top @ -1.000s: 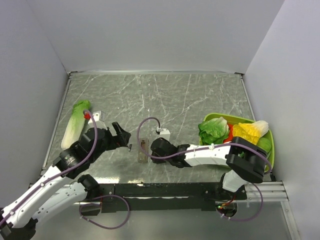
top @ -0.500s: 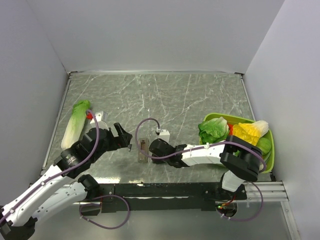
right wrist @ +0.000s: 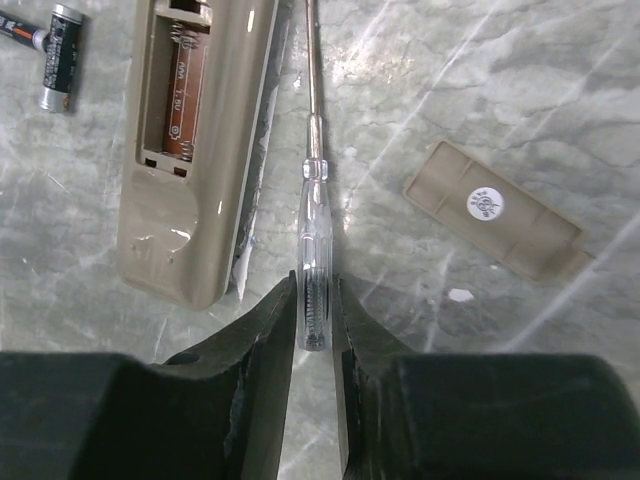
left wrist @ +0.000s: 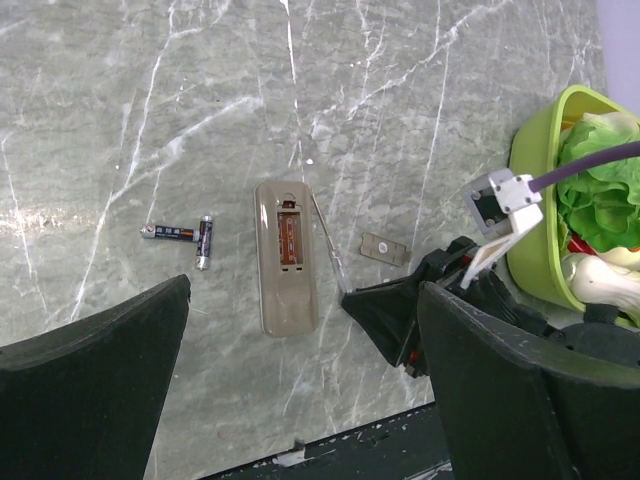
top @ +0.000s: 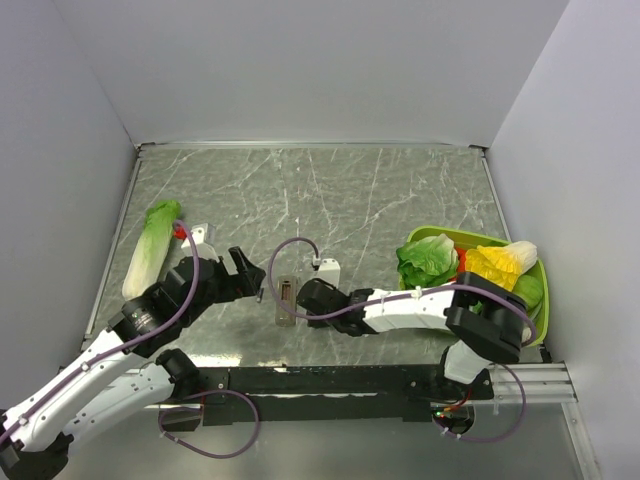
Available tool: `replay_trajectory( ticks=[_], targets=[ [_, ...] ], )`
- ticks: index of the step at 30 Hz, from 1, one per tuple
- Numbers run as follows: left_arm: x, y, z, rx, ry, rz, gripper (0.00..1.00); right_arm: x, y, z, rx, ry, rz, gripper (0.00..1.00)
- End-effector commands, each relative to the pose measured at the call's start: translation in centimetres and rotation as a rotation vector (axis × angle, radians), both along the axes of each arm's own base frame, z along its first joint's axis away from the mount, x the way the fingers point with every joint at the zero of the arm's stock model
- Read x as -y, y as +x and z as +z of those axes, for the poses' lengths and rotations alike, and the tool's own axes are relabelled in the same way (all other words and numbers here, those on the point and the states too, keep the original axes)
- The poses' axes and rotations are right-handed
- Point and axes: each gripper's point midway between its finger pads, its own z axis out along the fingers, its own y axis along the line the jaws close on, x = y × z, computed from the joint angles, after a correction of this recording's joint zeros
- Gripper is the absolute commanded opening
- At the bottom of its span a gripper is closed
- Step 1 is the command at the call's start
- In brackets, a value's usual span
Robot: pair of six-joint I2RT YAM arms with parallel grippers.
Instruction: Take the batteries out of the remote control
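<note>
The remote control point(top: 286, 301) point(left wrist: 286, 258) point(right wrist: 190, 150) lies grey-tan face up, and its open recess shows a brown floor and springs. Two batteries point(left wrist: 168, 233) point(left wrist: 204, 242) rest on the marble to its left, touching at one end; both show in the right wrist view. My right gripper point(top: 305, 296) point(right wrist: 312, 300) is shut on the clear handle of a screwdriver point(right wrist: 314, 200) point(left wrist: 328, 240), whose shaft runs along the remote's right side. My left gripper point(top: 250, 280) point(left wrist: 305, 290) hangs open to the left of the remote, holding nothing.
The loose battery cover point(left wrist: 385, 248) point(right wrist: 492, 210) lies right of the screwdriver. A long pale-green cabbage point(top: 150, 250) lies by the left wall. A green bowl point(top: 540, 300) point(left wrist: 525, 180) of vegetables stands at the right. The black base rail point(top: 320, 380) runs along the near edge.
My right gripper has crept slightly left towards the remote with the screwdriver. The left gripper has edged a little closer to the remote. Remote and batteries have not moved.
</note>
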Motion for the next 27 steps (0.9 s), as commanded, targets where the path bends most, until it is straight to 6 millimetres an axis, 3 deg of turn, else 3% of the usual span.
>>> replay_trajectory(
  ticks=[1,4,5,6,7,8,11,17,19,27],
  targets=[
    [0.0,0.3,1.2,0.038,-0.009,0.006,0.99,-0.6,0.9,5.5,0.111,0.041,0.014,0.31],
    [0.2,0.3,1.2,0.033,-0.008,-0.005,0.99,0.6,0.7,7.8,0.150,0.044,0.020,0.39],
    [0.3,0.3,1.0,0.029,-0.003,-0.008,0.99,1.4,0.5,7.9,0.158,0.032,0.029,0.47],
    [0.3,0.3,1.1,0.029,-0.005,-0.011,0.99,1.9,0.4,9.5,0.186,0.063,0.025,0.52],
    [0.4,0.3,1.2,0.031,-0.006,-0.015,0.99,2.4,0.2,10.0,0.197,0.068,0.032,0.60],
    [0.5,0.3,1.3,0.034,-0.008,-0.021,0.99,3.1,0.0,10.0,0.205,0.063,0.038,0.76],
    [0.9,0.2,2.1,0.053,-0.044,-0.035,0.99,5.1,-0.9,12.0,0.266,0.050,0.109,1.00],
    [2.0,-0.8,4.1,0.128,-0.124,-0.132,0.99,8.6,-1.0,18.8,0.405,0.172,0.053,1.00],
    [2.5,-1.3,4.7,0.153,-0.159,-0.171,0.99,9.2,-1.0,19.7,0.430,0.184,0.046,1.00],
    [0.6,-2.4,7.6,0.317,-0.255,-0.154,0.99,11.4,-1.0,23.0,0.522,0.277,0.012,1.00]
  ],
)
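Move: The screwdriver's handle end is between the right fingertips, down at the table; its middle lies about 5 cm ahead and 1 cm left. From this hand the remote control's middle is some 4 cm ahead and 6 cm left, the loose batteries about 5 cm ahead and 13 cm left, the battery cover 4 cm ahead and 3 cm right. From the left hand the screwdriver is roughly 3 cm ahead, 11 cm right and 19 cm below. Open the right gripper wide to let go of the screwdriver handle, and lift straight away, fast, about 21 cm, veering some 10 cm right, away from the remote control, with the fingers tipping up about 25 degrees. Halfway through, raise the open left gripper about 5 cm too, easing back 2 cm and tilting its fingers up. ##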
